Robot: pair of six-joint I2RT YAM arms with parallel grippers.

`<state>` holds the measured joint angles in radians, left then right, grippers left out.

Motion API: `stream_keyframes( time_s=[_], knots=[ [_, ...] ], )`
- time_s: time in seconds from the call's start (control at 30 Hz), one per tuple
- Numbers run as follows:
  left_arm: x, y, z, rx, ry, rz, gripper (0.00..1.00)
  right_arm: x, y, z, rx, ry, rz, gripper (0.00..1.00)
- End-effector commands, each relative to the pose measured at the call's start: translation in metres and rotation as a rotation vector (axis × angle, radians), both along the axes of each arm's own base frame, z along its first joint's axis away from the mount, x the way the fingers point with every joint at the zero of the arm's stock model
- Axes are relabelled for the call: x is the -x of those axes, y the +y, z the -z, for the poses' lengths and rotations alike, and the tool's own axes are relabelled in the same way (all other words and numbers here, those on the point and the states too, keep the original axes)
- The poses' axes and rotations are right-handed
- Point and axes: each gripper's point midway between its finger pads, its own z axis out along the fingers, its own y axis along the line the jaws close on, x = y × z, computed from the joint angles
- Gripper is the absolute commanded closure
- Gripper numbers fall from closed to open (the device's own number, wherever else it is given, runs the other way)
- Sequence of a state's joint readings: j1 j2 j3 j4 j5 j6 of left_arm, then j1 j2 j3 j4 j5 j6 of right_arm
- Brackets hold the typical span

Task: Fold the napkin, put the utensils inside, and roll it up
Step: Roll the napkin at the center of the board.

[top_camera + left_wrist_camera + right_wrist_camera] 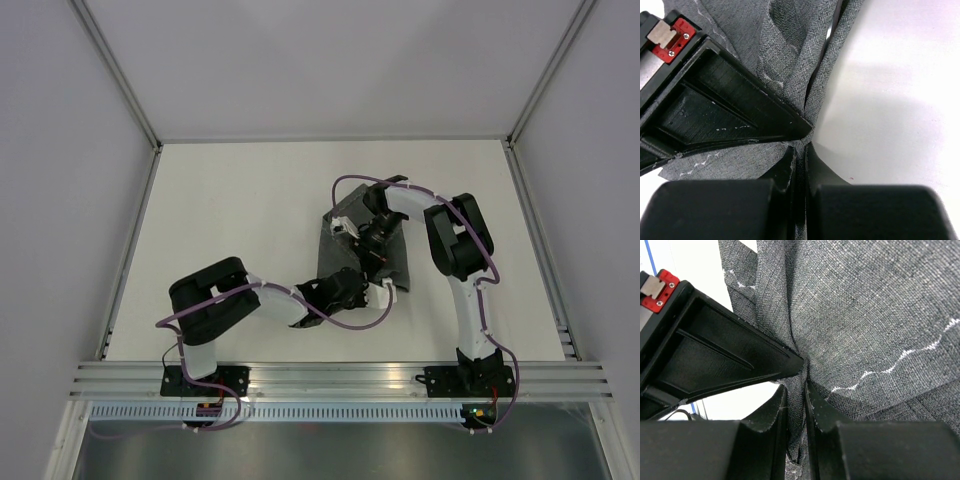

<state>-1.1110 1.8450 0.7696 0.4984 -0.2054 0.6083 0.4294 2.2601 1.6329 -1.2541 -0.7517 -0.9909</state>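
Note:
The dark grey napkin (pixel 335 255) lies bunched at the middle of the table, partly under both arms. My left gripper (pixel 374 290) is at the middle of its near edge. In the left wrist view that gripper (pixel 801 150) is shut on a thin edge of the napkin (pixel 790 45), right at the white table. My right gripper (pixel 366 246) is over the cloth's middle. In the right wrist view it (pixel 797 385) is shut on a pinched fold of the napkin (pixel 865 315), whose pale stitched line shows. A dark, shiny utensil peeks out of the napkin's fold.
The white table (pixel 250 200) is walled by pale panels at the back and on both sides. An aluminium rail (pixel 340 378) runs along the near edge, where the arm bases sit. Purple cables loop around both arms.

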Motion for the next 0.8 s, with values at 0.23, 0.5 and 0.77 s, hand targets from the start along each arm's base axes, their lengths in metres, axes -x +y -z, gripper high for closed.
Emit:
stream_keyframes(
  time_s=[0.23,0.5,0.77],
  knots=[
    [0.007,0.006,0.018,-0.101,0.151,0.001,0.98,-0.009,-0.027,0.045,0.109,-0.089,-0.079,0.87],
    [0.009,0.001,0.009,-0.056,0.272,0.014,0.98,-0.018,-0.026,0.022,0.065,-0.142,-0.028,0.57],
    [0.014,-0.001,0.007,-0.028,0.362,0.031,0.98,-0.035,-0.024,-0.016,-0.006,-0.206,0.068,0.44]
  ],
)
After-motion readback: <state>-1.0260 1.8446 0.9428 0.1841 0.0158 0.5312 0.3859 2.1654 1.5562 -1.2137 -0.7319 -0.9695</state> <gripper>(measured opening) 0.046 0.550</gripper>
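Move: Both hands are already at the near edge of the part-rolled napkin, pinching it roughly 3 cm apart. The napkin's middle lies about 6 cm ahead and 2 cm left of the left hand, and 6 cm ahead and 5 cm left of the right, a centimetre or so lower. Its near right corner is some 8 cm right and 4 cm back of the left hand; the utensil showing in the fold lies about 5 cm right and 3 cm back of that hand. Right and slightly up, the right hand backs off the rolled edge by about 2 cm, after first staying almost in place, and its fingers spread to roughly half open, letting go of their pinch. The left hand keeps its fingers shut on the napkin, creeping about 1 cm to the right while its wrist turns some 15 degrees, mostly tipping forward and down. ##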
